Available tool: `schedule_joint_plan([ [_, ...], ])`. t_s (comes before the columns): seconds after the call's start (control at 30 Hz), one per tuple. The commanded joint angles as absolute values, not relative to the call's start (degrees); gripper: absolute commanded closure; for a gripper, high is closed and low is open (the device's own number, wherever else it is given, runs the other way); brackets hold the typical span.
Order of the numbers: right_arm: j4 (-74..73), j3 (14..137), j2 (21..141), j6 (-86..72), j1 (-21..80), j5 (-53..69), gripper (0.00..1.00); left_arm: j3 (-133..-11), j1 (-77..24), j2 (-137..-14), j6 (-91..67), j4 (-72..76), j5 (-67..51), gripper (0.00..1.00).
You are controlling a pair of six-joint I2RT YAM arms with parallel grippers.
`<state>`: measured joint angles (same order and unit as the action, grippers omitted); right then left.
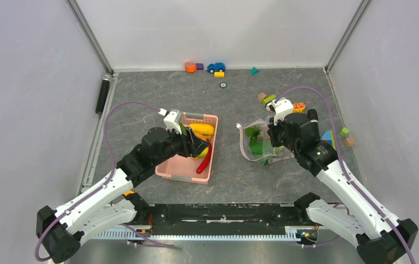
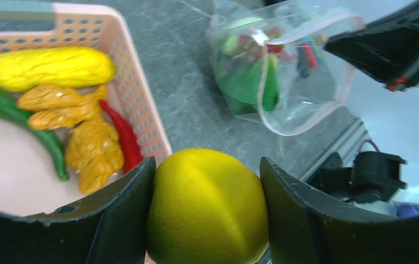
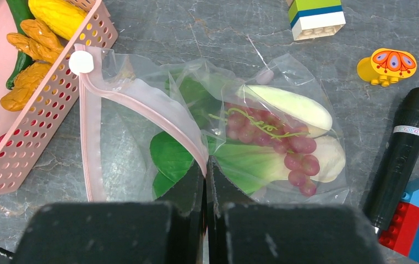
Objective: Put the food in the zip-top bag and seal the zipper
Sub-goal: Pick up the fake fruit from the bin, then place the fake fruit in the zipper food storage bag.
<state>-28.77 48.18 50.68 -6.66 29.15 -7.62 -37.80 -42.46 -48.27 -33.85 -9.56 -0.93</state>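
My left gripper (image 2: 207,165) is shut on the yellow-green mango (image 2: 207,212) and holds it above the right rim of the pink basket (image 2: 141,118). In the top view the left gripper (image 1: 195,144) is over the basket. In the basket lie a yellow corn (image 2: 47,67), orange pieces (image 2: 88,146), a red chili (image 2: 121,135) and a long green pod (image 2: 28,118). My right gripper (image 3: 207,165) is shut on the upper zip edge of the clear zip-top bag (image 3: 121,148) and holds its mouth open. The pinkish zipper (image 3: 141,96) has its white slider (image 3: 81,62) at the far end. Bok choy (image 3: 256,162) and purple grapes (image 3: 284,143) lie inside.
A black microphone-like toy (image 3: 402,154), building blocks (image 3: 317,16) and a yellow toy (image 3: 386,65) lie right of the bag. A toy car (image 1: 216,67) and small pieces sit at the back wall. A black cylinder (image 1: 103,93) lies at the left edge.
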Motion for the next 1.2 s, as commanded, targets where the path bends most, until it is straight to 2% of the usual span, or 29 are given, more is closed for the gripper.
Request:
schedule_joint_plan([
  [0.0,-27.3,49.2,50.5,-7.2,29.3,-6.3,1.0,-37.4,-42.4,-48.6,-30.2,1.4,-10.3,0.84],
  [0.27,-26.5,49.5,50.3,-9.4,29.2,-5.5,1.0,-38.0,-42.9,-57.1,-34.4,20.4,-19.7,0.84],
  [0.57,-25.4,53.5,50.8,-14.0,29.3,-0.2,1.0,-44.6,-46.2,-68.7,-35.0,27.7,-24.1,0.82],
  [0.87,-29.1,59.9,54.8,-16.1,29.2,9.0,1.0,-51.8,-51.0,-75.8,-34.4,28.7,-16.8,0.82],
  [1.03,-29.1,62.6,55.9,-16.6,29.3,16.6,1.0,-52.7,-52.2,-77.7,-33.1,28.7,-10.7,0.82],
  [1.17,-29.1,64.1,55.7,-17.4,29.3,18.3,1.0,-52.5,-53.4,-77.9,-30.7,27.1,-5.3,0.82],
])
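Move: The yellow fruit is already in the left hand, above the bin's right part. The bag's open mouth lies about 20 cm to that hand's right, 7 cm ahead and 8 cm lower. On the bin floor, some 15 cm below the hand, the red chili is 3 cm ahead and 1 cm right, the corn 14 cm straight ahead. From the right hand, the fruit is about 26 cm left, 6 cm back, roughly level; the mouth is 6 cm left, 1 cm ahead, 8 cm below. Still gripping the yellow fruit, the left fingers carry it about 16 cm to the right and some 6 cm up, out past the bin towards the bag's mouth, swinging about 20 degrees clockwise. The right fingers keep pinching the bag's rim and, starting later, bring it some 7 cm left and 5–6 cm up to meet the fruit, rolling their left side up and turning slightly counter-clockwise. ##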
